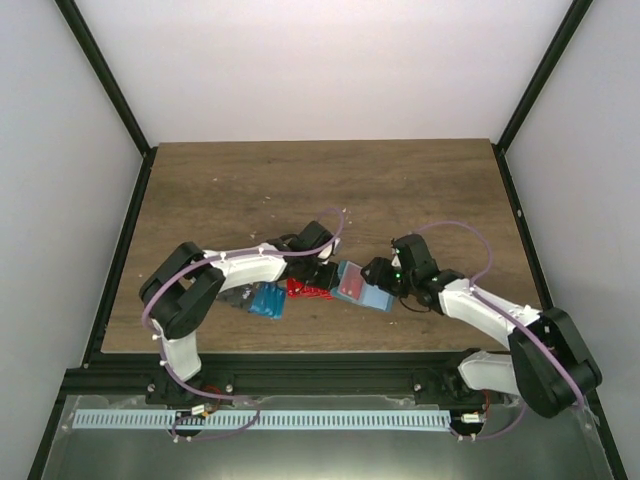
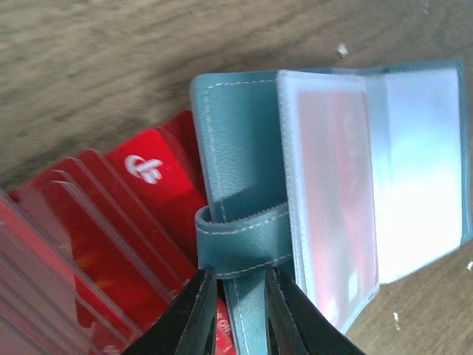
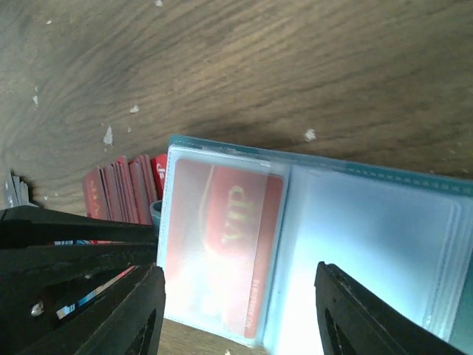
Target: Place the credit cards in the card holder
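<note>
The teal card holder (image 1: 360,287) lies open on the table between both grippers. One of its clear sleeves holds a red card (image 3: 229,237). Several loose red cards (image 1: 305,290) are fanned just left of it, then blue cards (image 1: 268,300) and dark ones (image 1: 232,297) under the left arm. My left gripper (image 2: 238,268) sits low at the holder's left edge, its jaws a little apart on either side of the teal strap (image 2: 244,229), with a sliver of gap showing. My right gripper (image 3: 238,268) hovers over the open sleeves, its jaws wide apart and gripping nothing.
The wooden table (image 1: 320,190) stretches away behind the arms. Black frame posts run along its left and right sides. A black rail lines the near edge, with both arm bases on it.
</note>
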Available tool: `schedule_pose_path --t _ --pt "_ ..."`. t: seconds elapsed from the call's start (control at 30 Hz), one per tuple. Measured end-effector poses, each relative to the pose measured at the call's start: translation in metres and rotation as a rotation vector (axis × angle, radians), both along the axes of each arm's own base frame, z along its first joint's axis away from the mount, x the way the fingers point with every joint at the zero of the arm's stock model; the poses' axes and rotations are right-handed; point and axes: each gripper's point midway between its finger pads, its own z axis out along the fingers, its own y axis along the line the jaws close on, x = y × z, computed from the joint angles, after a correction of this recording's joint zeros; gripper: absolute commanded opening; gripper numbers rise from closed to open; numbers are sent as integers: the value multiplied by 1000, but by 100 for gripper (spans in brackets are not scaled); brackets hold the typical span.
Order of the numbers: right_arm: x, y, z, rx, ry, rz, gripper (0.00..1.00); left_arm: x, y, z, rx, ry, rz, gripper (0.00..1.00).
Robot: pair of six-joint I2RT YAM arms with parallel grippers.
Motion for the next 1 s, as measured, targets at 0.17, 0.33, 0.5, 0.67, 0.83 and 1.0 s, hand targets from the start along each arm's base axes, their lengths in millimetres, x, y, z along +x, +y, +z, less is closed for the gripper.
schedule_pose_path --t 0.17,0.33,0.5,0.67,0.83,1.0 --pt "-9 -11 -6 -18 14 -16 58 -15 -15 1 -10 11 -33 21" --pt "-12 -17 -4 -22 1 -23 58 -25 -29 -4 -7 24 -61 21" --pt "-13 -20 6 -19 -31 -23 59 -30 -32 -1 10 7 -64 42" --pt "-17 -23 18 -6 -69 -20 59 -15 -8 27 75 -89 16 62" --pt "-20 -24 25 5 -91 -19 59 17 32 47 129 -165 148 70" --pt "-26 -27 21 -1 -84 -16 59 31 75 28 226 -145 245 74"
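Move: The left hand's barely parted fingertips are down at the left end of the card holder, by its strap; the holder's middle lies some 7 cm to the right, level with them and about 1 cm lower. The red cards, the next thing for this hand, are centred roughly 5 cm left and 1 cm ahead, also 1 cm below; the blue cards lie about 17 cm left and 4 cm back. From the open right hand, the holder's middle is about 5 cm below, 1 cm back and 1 cm left. Back and to the right, about 3 cm each way, the left fingertips push the card holder's left end along the table, then come free, spread wide and arc up some 5 cm, left about 11 cm and forward, sinking again over the red cards as the hand turns a little counter-clockwise. The right hand, still open above the holder, eases back and right and rises slightly. ##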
